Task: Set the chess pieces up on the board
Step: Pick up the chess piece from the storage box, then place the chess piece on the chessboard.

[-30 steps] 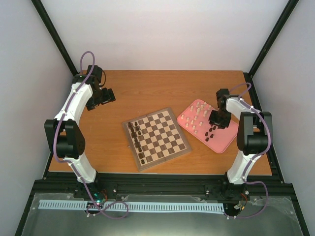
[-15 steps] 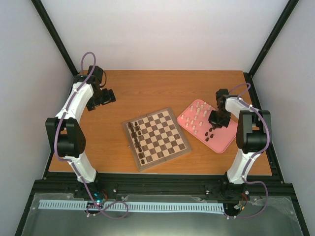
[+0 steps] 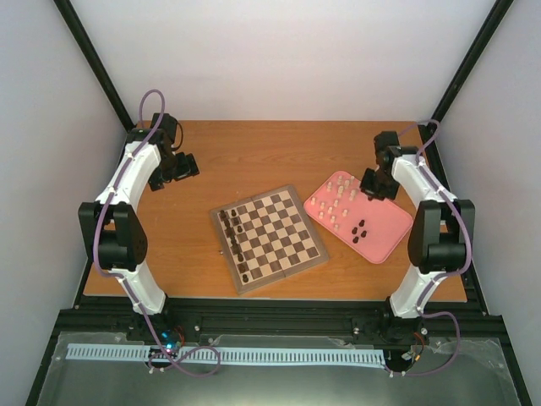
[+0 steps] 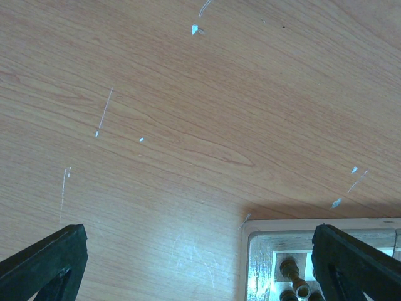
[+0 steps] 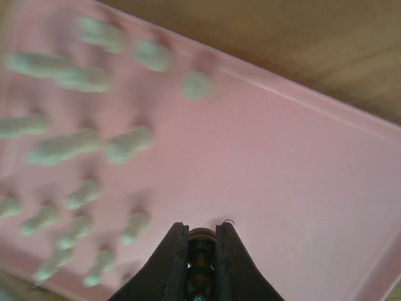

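The wooden chessboard [image 3: 270, 238] lies mid-table with several dark brown pieces [image 3: 233, 227] along its left side. The pink tray [image 3: 385, 216] to its right holds several cream pieces [image 3: 338, 199] and a few dark pieces [image 3: 360, 228]. My right gripper [image 3: 376, 184] is raised over the tray's far side, shut on a dark brown chess piece [image 5: 202, 248] held between its fingers [image 5: 172, 254]; blurred cream pieces [image 5: 69, 147] lie below. My left gripper [image 3: 179, 165] is open over bare table at the far left; its fingers [image 4: 47, 257] are wide apart, with the board's corner [image 4: 257, 241] off to the right.
Black frame posts stand at both back corners. The table's right edge runs close to the right of the pink tray [image 5: 301, 182]. Bare wood lies between the left gripper and the board.
My right gripper has lifted from among the dark pieces on the tray and moved toward the tray's far side, holding a dark piece. The left arm has not moved.
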Robot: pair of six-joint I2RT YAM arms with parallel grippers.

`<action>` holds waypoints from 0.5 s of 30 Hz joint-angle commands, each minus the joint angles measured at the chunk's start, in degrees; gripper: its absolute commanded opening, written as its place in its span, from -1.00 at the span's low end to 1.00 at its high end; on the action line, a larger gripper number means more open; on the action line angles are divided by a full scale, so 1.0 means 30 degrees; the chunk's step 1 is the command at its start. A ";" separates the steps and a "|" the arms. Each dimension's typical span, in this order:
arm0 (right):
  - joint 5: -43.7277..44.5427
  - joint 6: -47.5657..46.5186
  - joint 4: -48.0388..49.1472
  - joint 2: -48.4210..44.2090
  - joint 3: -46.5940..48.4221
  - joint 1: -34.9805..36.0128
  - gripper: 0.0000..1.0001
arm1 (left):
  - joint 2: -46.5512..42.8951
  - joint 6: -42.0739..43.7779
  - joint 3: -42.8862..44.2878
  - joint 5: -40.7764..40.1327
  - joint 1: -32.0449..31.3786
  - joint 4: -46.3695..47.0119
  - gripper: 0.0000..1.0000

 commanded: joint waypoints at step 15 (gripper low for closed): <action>-0.1138 0.0609 -0.3706 0.4837 0.9200 1.3593 -0.94 | -0.1129 0.0044 0.0266 -0.0289 -0.0127 -0.0010 0.99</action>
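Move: The right hand, already clear of the pink storage box with a dark chess piece, is heading for the chessboard, whose middle is about 33 cm to its left and 10 cm back. The likely free square lies some 42 cm left, 9 back and 7 below; three front-row pieces centre about 5 cm farther out from it. The remaining dark pieces are about 4 cm left of the hand and 7 back. From the left hand that square is some 23 cm right and 11 back. Keeping the dark piece pinched between its closed fingers, the right hand sweeps about 28 cm left, out from over the storage box and across the chessboard's near side edge towards the placed dark pieces. It rises some 7 cm, then starts to sink and draws back slightly towards the base, the wrist swinging about 35 degrees counter-clockwise. ##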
